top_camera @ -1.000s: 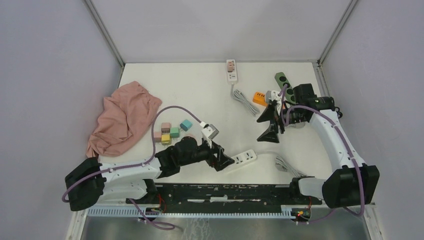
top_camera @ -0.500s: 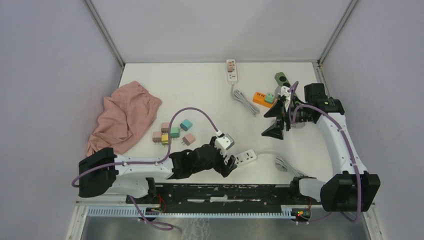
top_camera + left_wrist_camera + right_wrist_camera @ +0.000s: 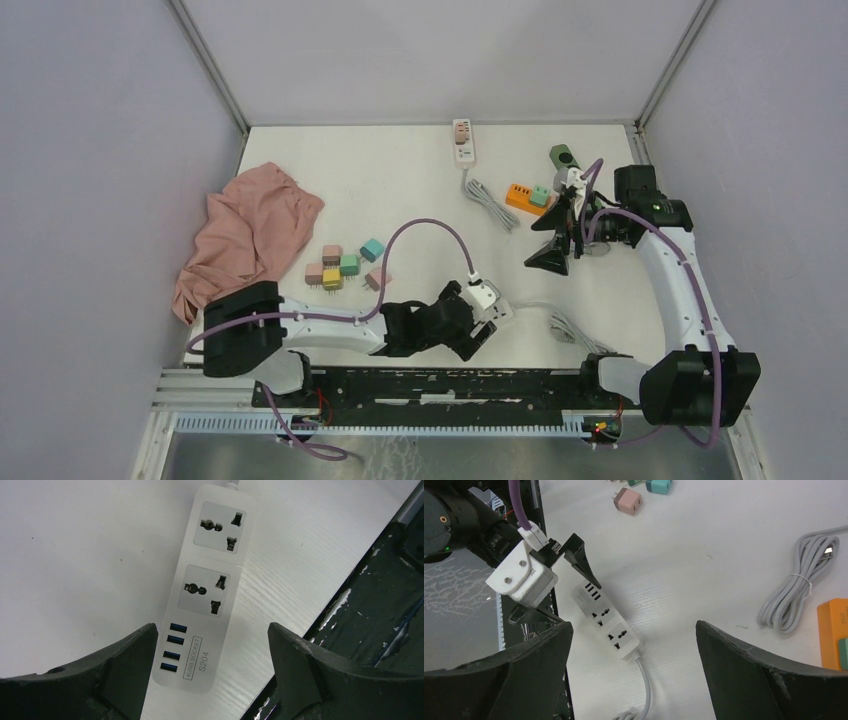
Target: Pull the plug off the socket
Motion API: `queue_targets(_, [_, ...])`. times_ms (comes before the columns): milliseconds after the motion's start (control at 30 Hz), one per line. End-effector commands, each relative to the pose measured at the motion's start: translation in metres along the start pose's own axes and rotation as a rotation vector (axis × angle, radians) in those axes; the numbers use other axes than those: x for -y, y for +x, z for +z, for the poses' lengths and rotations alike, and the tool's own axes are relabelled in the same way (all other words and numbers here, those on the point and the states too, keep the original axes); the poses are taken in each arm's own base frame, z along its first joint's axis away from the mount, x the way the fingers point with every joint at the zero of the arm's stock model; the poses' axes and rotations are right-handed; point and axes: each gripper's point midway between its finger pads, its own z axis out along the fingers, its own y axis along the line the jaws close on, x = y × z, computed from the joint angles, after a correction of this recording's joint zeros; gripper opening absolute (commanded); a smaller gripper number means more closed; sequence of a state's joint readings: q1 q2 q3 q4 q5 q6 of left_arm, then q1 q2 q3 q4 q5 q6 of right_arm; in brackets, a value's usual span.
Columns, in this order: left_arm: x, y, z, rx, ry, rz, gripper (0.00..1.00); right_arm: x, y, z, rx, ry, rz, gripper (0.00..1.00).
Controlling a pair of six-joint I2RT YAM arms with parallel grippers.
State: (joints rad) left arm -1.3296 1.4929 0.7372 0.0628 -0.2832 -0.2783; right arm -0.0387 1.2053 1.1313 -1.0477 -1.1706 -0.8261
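A white power strip [image 3: 210, 565] lies near the table's front edge, with two empty sockets and a row of USB ports. My left gripper [image 3: 211, 632] hangs open just above it, its fingers on either side of the USB end without touching. From above, that strip [image 3: 497, 311] shows beside the left gripper [image 3: 478, 335]. My right gripper [image 3: 555, 232] is open and raised at the right, and looks down on the same strip [image 3: 606, 622]. An orange strip [image 3: 518, 197] carries a teal plug [image 3: 539, 195]. A white strip at the back [image 3: 462, 152] holds a pinkish plug [image 3: 462, 136].
Several loose coloured plugs [image 3: 345, 265] lie left of centre, beside a pink cloth [image 3: 250, 235]. A coiled grey cable [image 3: 490, 205] and a green strip [image 3: 563, 157] lie at the back right. The black front rail [image 3: 450, 385] runs right beside the white strip.
My left arm has swung right along the front edge, and its gripper now hangs over the white strip. The right gripper drew slightly back to the right. A pink plug came into sight.
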Motion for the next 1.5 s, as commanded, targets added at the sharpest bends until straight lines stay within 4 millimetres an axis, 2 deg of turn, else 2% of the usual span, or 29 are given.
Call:
queue_targets(0, [-0.003,-0.008,0.006,-0.022,-0.070,0.080,0.87,-0.003,-0.012,-0.002,0.054,-0.008,-0.028,1.00])
queue_targets(300, [-0.001,-0.004,0.017,-0.080,-0.099,0.132,0.87,-0.002,-0.012,-0.003,0.062,-0.006,-0.022,1.00])
queue_targets(1000, [-0.004,-0.003,0.026,-0.098,-0.102,0.148,0.87,-0.003,-0.012,-0.004,0.080,-0.010,-0.016,1.00])
queue_targets(1167, [-0.010,-0.005,0.029,-0.102,-0.081,0.120,0.74,-0.003,-0.012,-0.004,0.083,-0.011,-0.015,1.00])
queue_targets(1333, [-0.014,-0.001,0.030,-0.116,-0.083,0.115,0.46,-0.004,-0.013,-0.005,0.086,-0.011,-0.017,1.00])
queue_targets(1467, [-0.018,0.001,0.029,-0.123,-0.092,0.121,0.38,-0.005,-0.014,-0.005,0.089,-0.011,-0.020,1.00])
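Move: The white socket lies just under the left hand's open fingers: its middle is some 3 cm to the right, 2 cm ahead and 3 cm below. The pink plug stands about 18 cm to the left and 12 cm ahead of that hand, the teal plug some 19 cm left and 19 cm ahead. The socket's cable bundle lies about 22 cm to its right, level with the hand. From the right hand the socket is roughly 12 cm left, 7 cm back and 20 cm down. The left fingers end up pinching the socket by its two long sides, where the USB ports meet the first outlet. They get there by sinking about 3 cm, wide open, while the wrist rolls some 10 degrees to raise the hand's left side; then they close, the hand shifting forward a good centimetre as they do. ##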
